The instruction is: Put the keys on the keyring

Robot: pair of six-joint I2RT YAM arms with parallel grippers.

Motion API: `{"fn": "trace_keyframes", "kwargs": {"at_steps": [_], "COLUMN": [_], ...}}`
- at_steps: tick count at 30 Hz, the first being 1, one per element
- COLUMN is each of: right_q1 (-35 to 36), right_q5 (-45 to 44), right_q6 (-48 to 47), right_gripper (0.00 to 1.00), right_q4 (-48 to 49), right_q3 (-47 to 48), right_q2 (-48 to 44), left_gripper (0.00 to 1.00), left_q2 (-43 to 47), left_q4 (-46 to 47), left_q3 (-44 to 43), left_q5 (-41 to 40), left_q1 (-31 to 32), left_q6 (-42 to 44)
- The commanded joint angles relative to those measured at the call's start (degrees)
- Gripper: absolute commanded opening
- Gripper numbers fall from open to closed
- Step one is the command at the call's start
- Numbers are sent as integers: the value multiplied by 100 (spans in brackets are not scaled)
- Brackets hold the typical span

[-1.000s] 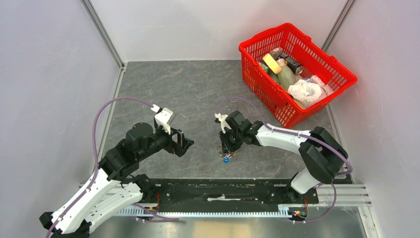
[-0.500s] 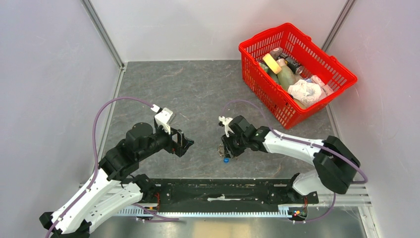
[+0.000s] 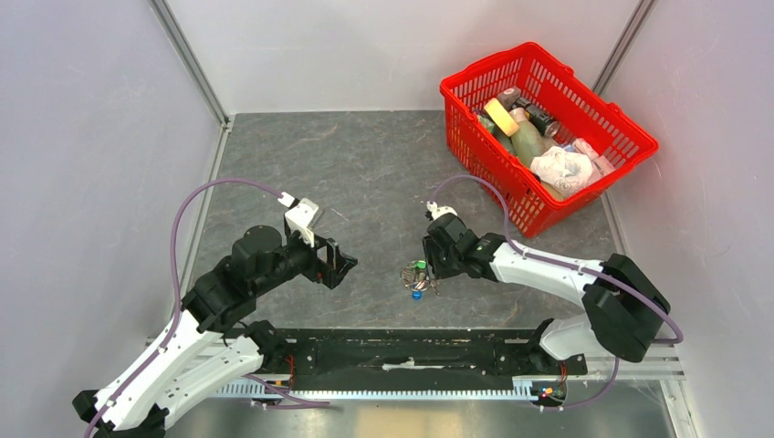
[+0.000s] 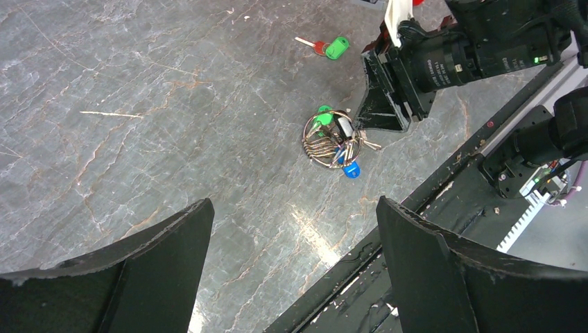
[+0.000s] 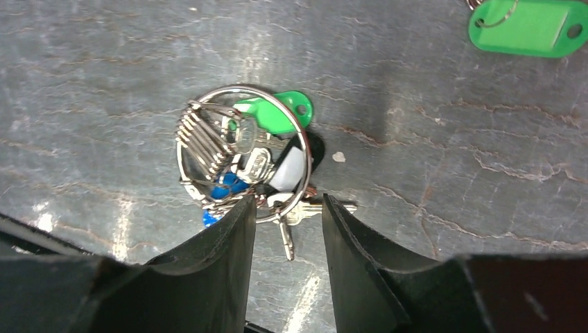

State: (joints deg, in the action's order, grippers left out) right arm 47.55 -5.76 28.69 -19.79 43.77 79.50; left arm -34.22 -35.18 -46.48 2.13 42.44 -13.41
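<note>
The keyring (image 5: pixel 182 149) lies flat on the grey table with the keys (image 5: pixel 277 113) bunched on it: green, blue and dark heads. In the top view the bunch (image 3: pixel 415 276) sits at centre front. My right gripper (image 5: pixel 288 201) is low over the table just right of it. It stands open, its tips at the ring's near edge and one key shank on the table between them. My left gripper (image 4: pixel 295 208) hovers wide open and empty to the left, also seen from above (image 3: pixel 342 265), well apart from the keyring (image 4: pixel 331 137).
A loose green tag (image 4: pixel 337 48) with a small key lies beyond the bunch. A red basket (image 3: pixel 630 137) of groceries stands at the back right. The black base rail (image 3: pixel 411 351) runs along the near edge. Grey walls close in both sides.
My right gripper has shifted slightly to the right, still low at the edge of the key bunch, and its jaws have widened. The bunch now lies uncovered on the table. The left arm has not moved.
</note>
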Motion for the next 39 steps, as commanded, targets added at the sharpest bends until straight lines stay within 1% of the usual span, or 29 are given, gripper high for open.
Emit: {"fn": "trace_keyframes", "kwargs": {"at_steps": [1,8,13,15,17,20,21,27,33,39], "right_q1": [-35,-43,-79,-89,-101,-97,-98,-97,-88,-88], "right_q5": [-234,-69,-68,-68,-91,-160,-198,-408,-803,-859], "right_q6": [425,632,673,666,645,614,576,199,-188,-566], "right_gripper": [48,45,37,31,21,2,0,0,0,0], "right_q4": [142,377,369,341,286,203,184,72,-131,-182], "right_q3": [-100,-171,-184,-178,-167,-126,-110,62,252,396], "right_q2": [231,520,580,575,584,571,543,-27,-1047,-1879], "left_gripper": [94,94,94,94,93,94,94,94,94,94], "left_q2": [17,9,1,2,2,5,9,11,-12,-36], "left_q4": [90,91,90,90,91,90,90,90,90,108], "left_q3": [9,16,14,9,9,12,12,8,8,7], "left_q5": [141,137,139,138,139,138,138,138,155,191], "left_q1": [-42,-42,-42,-42,-42,-42,-42,-43,-42,-42], "left_q6": [75,84,84,84,84,84,84,75,67,67]}}
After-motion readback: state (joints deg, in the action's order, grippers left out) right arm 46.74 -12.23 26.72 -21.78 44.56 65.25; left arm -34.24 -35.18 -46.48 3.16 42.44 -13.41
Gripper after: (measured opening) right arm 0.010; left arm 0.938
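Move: The keyring lies just left of the right gripper: its middle is about 3 cm left, level fore-and-aft and 4 cm below, so its right-hand rim passes under the part-open fingers. The blue tag sits roughly 4 cm nearer the base than the ring's middle, and the loose key with the green tag some 10 cm ahead of the gripper and 3 cm right. From the left hand, the keyring is around 14 cm right, 4 cm ahead and 23 cm below. Lower the part-open right gripper some 3 cm onto the right-hand rim of the keyring, fingers either side of the wire, and shut them to pinch it. Keep hold and lift about 10 cm, slowly at first and then fast, easing a little forward while the wrist tips the fingers up and outward by roughly 15 degrees. ##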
